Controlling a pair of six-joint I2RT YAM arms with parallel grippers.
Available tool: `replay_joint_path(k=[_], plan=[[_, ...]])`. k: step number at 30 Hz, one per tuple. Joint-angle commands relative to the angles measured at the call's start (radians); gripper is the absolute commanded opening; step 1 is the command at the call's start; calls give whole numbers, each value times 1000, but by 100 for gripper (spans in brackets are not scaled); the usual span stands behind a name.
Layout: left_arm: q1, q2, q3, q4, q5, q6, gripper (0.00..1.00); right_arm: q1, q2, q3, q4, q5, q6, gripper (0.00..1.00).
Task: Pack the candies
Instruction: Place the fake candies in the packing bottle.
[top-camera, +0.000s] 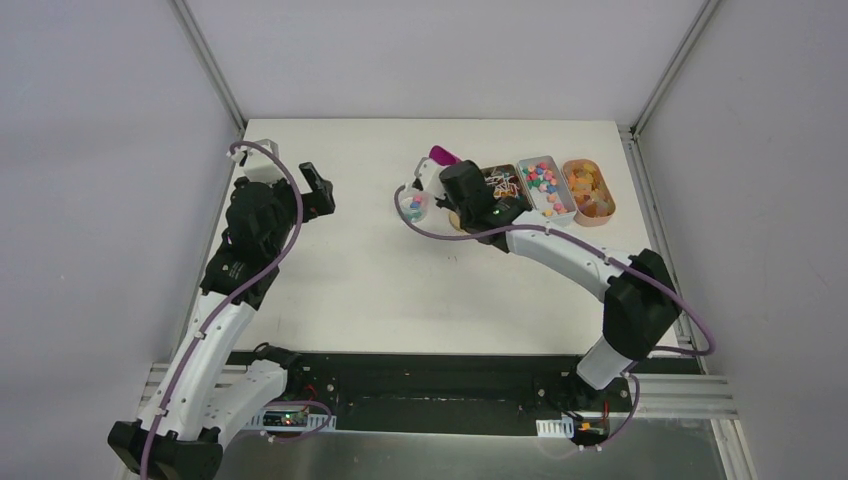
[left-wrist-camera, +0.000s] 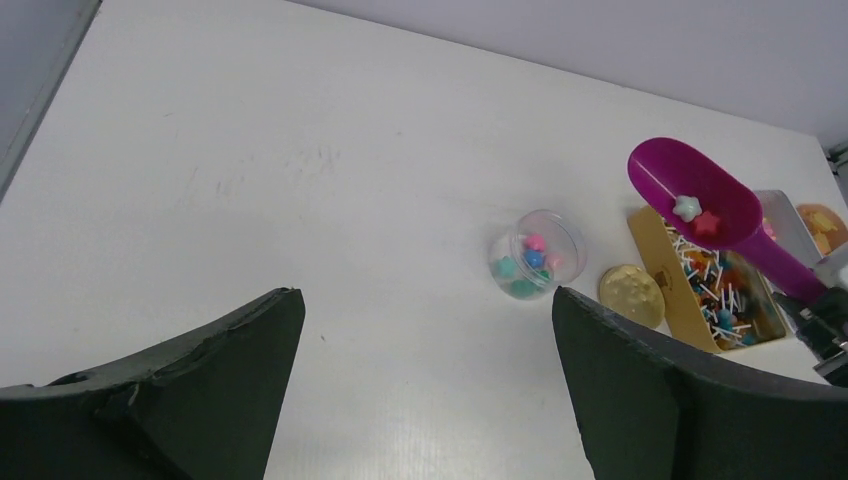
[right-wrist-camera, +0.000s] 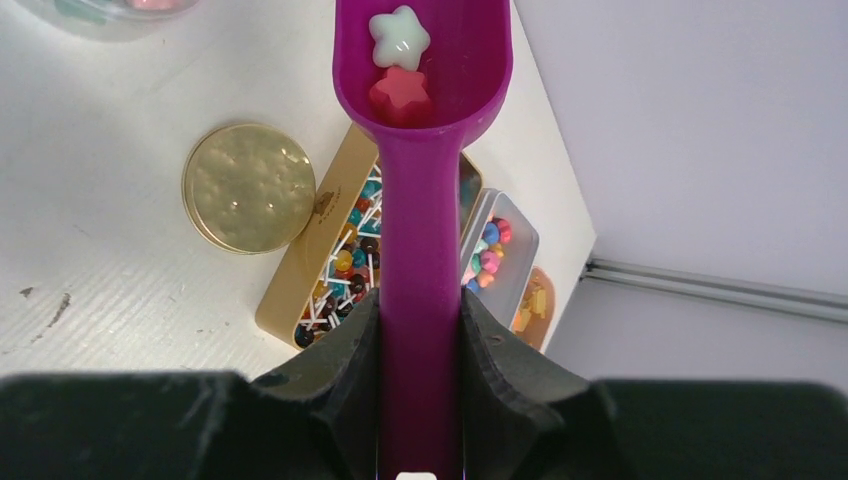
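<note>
My right gripper (right-wrist-camera: 420, 300) is shut on the handle of a purple scoop (right-wrist-camera: 425, 150). Two star-shaped candies, one pale mint (right-wrist-camera: 399, 38) and one red (right-wrist-camera: 400, 92), lie in its bowl. In the top view the scoop (top-camera: 443, 155) is held above the table, just behind a small clear jar (top-camera: 415, 205) with several candies in it. A silver tin (top-camera: 546, 188) to the right holds more candies. My left gripper (left-wrist-camera: 428, 295) hangs open over bare table, apart from the jar (left-wrist-camera: 536, 255).
A round gold lid (left-wrist-camera: 632, 296) lies beside the jar. Next to it stand a gold tin of small sticks (left-wrist-camera: 710, 290) and, at the far right, an orange container (top-camera: 588, 190). The table's back edge runs close behind them.
</note>
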Motion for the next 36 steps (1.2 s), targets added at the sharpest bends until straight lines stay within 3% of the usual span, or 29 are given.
replay_joint_path(k=[1,14,36], plan=[[-2,-13,-8,25,-76,15,99,50,33,60,73,133,-148,0],[-3,-47,-10,20,-110,13,99,147,153,134,48,248,-273,0],[-2,-54,-9,18,-127,8,99,188,194,79,91,340,-351,0]])
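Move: The packing bottle stands about 11 cm to the left of the right hand, which already holds the purple scoop with two star candies, roughly 2 cm ahead and 15 cm below. The gold lid lies nearly under that hand, some 2 cm back, 1 cm right and 18 cm down. The lollipop tin is about 11 cm to the hand's right, 2 cm ahead and 16 cm below. From the left hand, the bottle is some 20 cm right, 10 cm ahead and 25 cm below. Tip the scoop out over the packing bottle: carry the right hand about 5 cm left towards the bottle, sinking slightly, while rolling the wrist steadily some 25 degrees so its left side drops and the bowl turns its open side down to the left. Keep the grip on the handle, and ease to a stop with the bowl by the bottle's far right side. ##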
